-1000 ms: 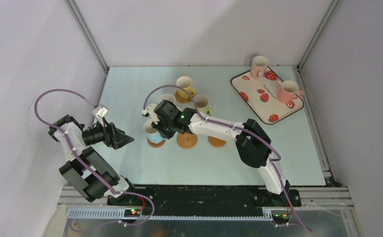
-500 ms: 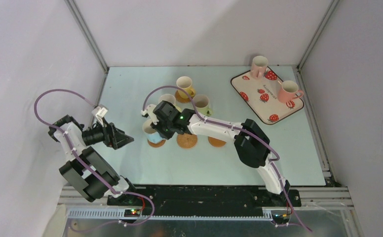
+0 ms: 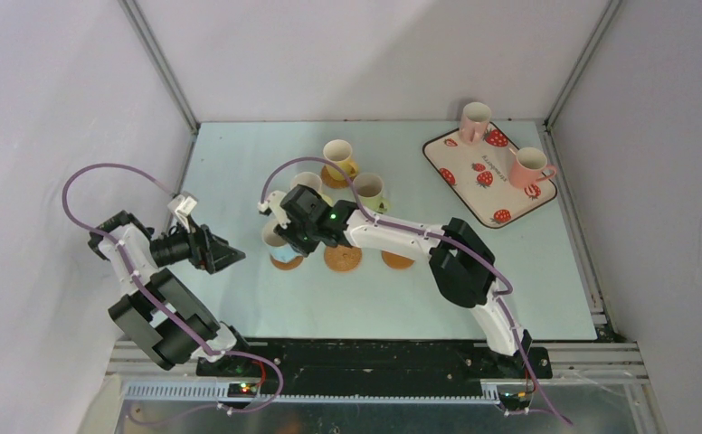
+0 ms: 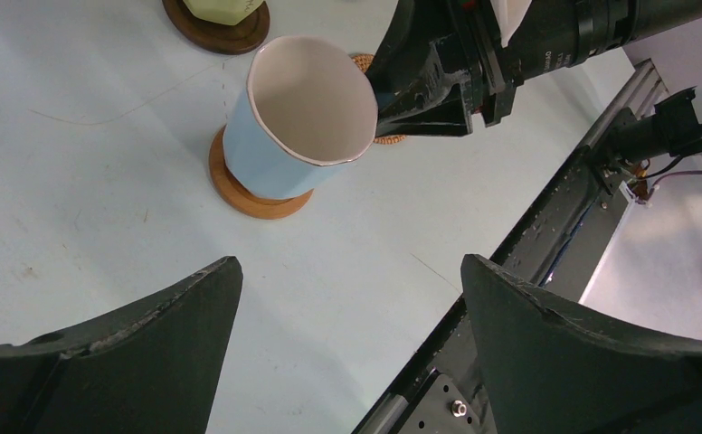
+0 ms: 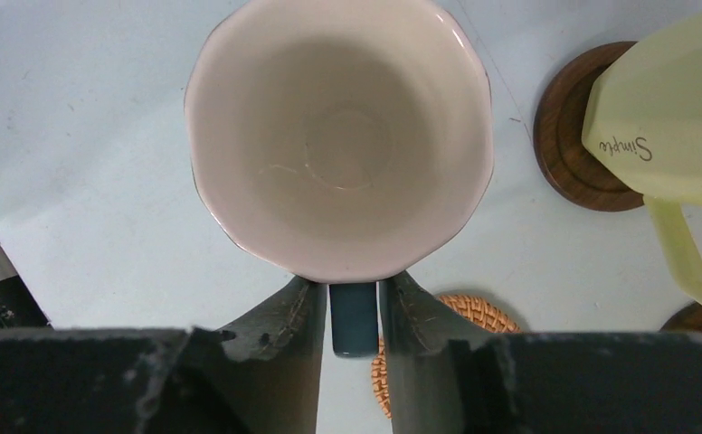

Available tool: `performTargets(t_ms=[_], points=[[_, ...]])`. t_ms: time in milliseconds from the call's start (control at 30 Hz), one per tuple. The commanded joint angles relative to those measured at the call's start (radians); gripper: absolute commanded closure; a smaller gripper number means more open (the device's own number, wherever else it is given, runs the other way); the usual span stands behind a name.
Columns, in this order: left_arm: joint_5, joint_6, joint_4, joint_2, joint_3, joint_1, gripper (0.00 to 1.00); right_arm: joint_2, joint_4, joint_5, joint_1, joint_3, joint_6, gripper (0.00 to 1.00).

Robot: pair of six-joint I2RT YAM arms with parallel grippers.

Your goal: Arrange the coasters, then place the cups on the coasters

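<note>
The light blue cup [image 3: 273,235] [image 4: 298,117] [image 5: 338,136] stands upright on an orange-tan coaster [image 3: 286,263] [image 4: 257,194]. My right gripper [image 3: 285,239] [image 5: 354,303] straddles its dark blue handle [image 5: 354,318], open only a little, with a thin gap on each side. A short way to the left, my left gripper [image 3: 234,256] [image 4: 352,271] hangs open above bare table, holding nothing. The yellow cup [image 3: 338,155] and two pale green cups [image 3: 369,190] [image 3: 307,183] stand behind. Two pink cups [image 3: 474,120] [image 3: 528,165] sit on the tray.
Two bare orange-tan coasters [image 3: 342,258] [image 3: 398,259] lie right of the blue cup. A pale green cup [image 5: 668,99] on a dark brown coaster [image 5: 573,145] is close to my right fingers. The strawberry tray [image 3: 488,181] lies at the back right.
My right gripper's jaws have parted slightly from the blue cup's handle, and the arm has eased a little left. The left arm has not moved.
</note>
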Motion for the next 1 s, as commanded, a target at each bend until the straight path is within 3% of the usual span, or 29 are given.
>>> performTargets(t_ms=[0, 233, 367, 433, 700, 967], points=[[0.036, 0.031, -0.047, -0.015, 0.032, 0.012, 0.02, -0.069, 0.071, 0.022, 0.009, -0.028, -0.025, 0.64], [0.036, 0.031, -0.047, -0.015, 0.032, 0.012, 0.02, -0.093, 0.072, 0.024, 0.009, -0.052, -0.039, 0.41], [0.036, 0.032, -0.047, -0.015, 0.033, 0.011, 0.02, -0.143, 0.066, 0.03, 0.001, -0.07, -0.055, 0.11], [0.036, 0.03, -0.047, -0.013, 0.033, 0.011, 0.02, -0.181, 0.057, 0.028, -0.011, -0.082, -0.066, 0.02], [0.038, 0.03, -0.046, -0.009, 0.034, 0.011, 0.02, -0.376, -0.016, -0.038, -0.105, -0.161, -0.099, 0.01], [0.038, 0.029, -0.047, -0.001, 0.036, 0.011, 0.02, -0.562, 0.022, -0.118, -0.358, -0.268, -0.071, 0.01]])
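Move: The blue cup already stands on its coaster, its handle still between the right fingers; its middle is about 5 cm left of that hand, 1 cm ahead and 1 cm lower. Level with the cup, from the same hand, the lime cup is some 13 cm ahead and 1 cm right, the green cup 13 cm ahead and 15 cm right; the empty woven coaster lies 9 cm right, 1 cm ahead and 6 cm down. From the left hand the blue cup is roughly 8 cm ahead, 11 cm right and 9 cm below. The blue cup's handle is let go as the right fingers spread from nearly closed to wide open, the hand dipping slightly. The hand then lifts off, slowly at first and soon fast, rising about 15 cm while swinging some 13 cm right and a little forward, away from the cup, the wrist tilting its fingers somewhat upward. ##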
